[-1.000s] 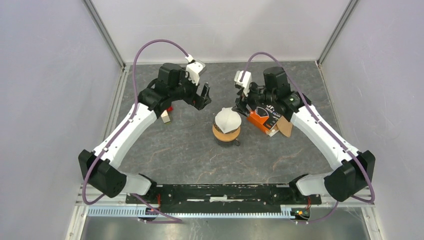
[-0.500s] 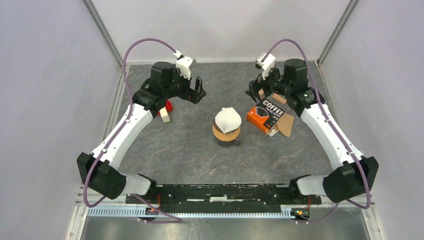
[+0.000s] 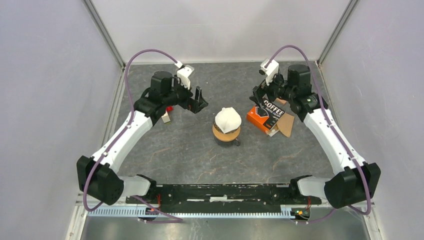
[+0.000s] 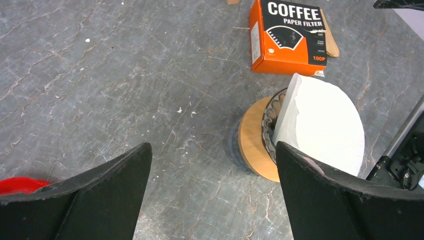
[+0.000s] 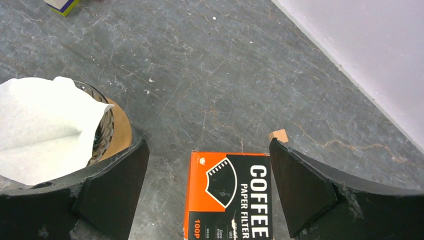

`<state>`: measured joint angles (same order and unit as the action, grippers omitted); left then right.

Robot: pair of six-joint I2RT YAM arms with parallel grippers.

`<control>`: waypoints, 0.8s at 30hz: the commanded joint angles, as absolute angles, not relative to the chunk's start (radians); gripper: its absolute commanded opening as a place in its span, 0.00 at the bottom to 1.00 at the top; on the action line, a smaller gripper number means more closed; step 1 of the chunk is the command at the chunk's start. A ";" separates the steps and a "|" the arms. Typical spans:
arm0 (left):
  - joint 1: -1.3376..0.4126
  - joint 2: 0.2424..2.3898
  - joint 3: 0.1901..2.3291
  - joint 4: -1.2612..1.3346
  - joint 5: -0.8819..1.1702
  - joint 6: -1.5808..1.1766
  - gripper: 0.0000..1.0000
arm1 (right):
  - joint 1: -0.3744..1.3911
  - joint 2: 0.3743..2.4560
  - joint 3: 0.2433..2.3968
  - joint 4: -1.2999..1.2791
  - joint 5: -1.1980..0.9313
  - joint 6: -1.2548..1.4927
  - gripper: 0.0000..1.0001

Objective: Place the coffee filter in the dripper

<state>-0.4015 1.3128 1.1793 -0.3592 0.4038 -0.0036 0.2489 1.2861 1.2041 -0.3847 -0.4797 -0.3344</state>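
Note:
The white coffee filter point(image 3: 227, 119) sits in the dripper at the table's middle, standing up out of it. Only the dripper's dark ribbed rim point(image 4: 272, 116) shows beside the paper, above a tan disc point(image 3: 226, 135). From the right wrist the coffee filter point(image 5: 40, 130) and the dripper rim point(image 5: 102, 132) lie at the left. My left gripper point(image 3: 199, 100) hovers open to the far left of the filter, empty point(image 4: 213, 150). My right gripper point(image 3: 259, 100) hangs open above the orange box, holding nothing point(image 5: 208, 145).
An orange "COFFEE PAPER FILTER" box point(image 3: 265, 115) lies right of the dripper, a brown flap point(image 3: 286, 126) at its side. A red object point(image 3: 169, 107) and a small block point(image 3: 165, 117) lie under the left arm. Grey walls close in the table.
The right gripper has drawn back from the dripper toward the far side. The right jaws have spread wider. The filter stays in the dripper.

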 commanded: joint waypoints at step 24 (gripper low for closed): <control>-0.587 1.387 1.208 -0.328 0.281 0.111 1.00 | 0.194 1.215 1.145 -0.362 -0.476 -0.387 0.98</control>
<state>-0.5694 1.3556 1.1542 -0.3237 0.3401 0.0494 0.1997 1.2461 1.1564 -0.3901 -0.4622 -0.3759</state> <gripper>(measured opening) 0.993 0.979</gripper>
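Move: The white coffee filter stands up in the dripper about 10 cm to the left hand's right, some 5 cm back and roughly 8 cm below. The dripper carries it, about 4 cm lower and 1 cm nearer the bases. The coffee filter box lies some 26 cm to this hand's right, 2 cm ahead and 18 cm below. From the right hand the filter is about 10 cm left, 6 cm back and 9 cm below. The open left hand swings some 5 cm right, also back and down, towards the filter; right hand eases right. ##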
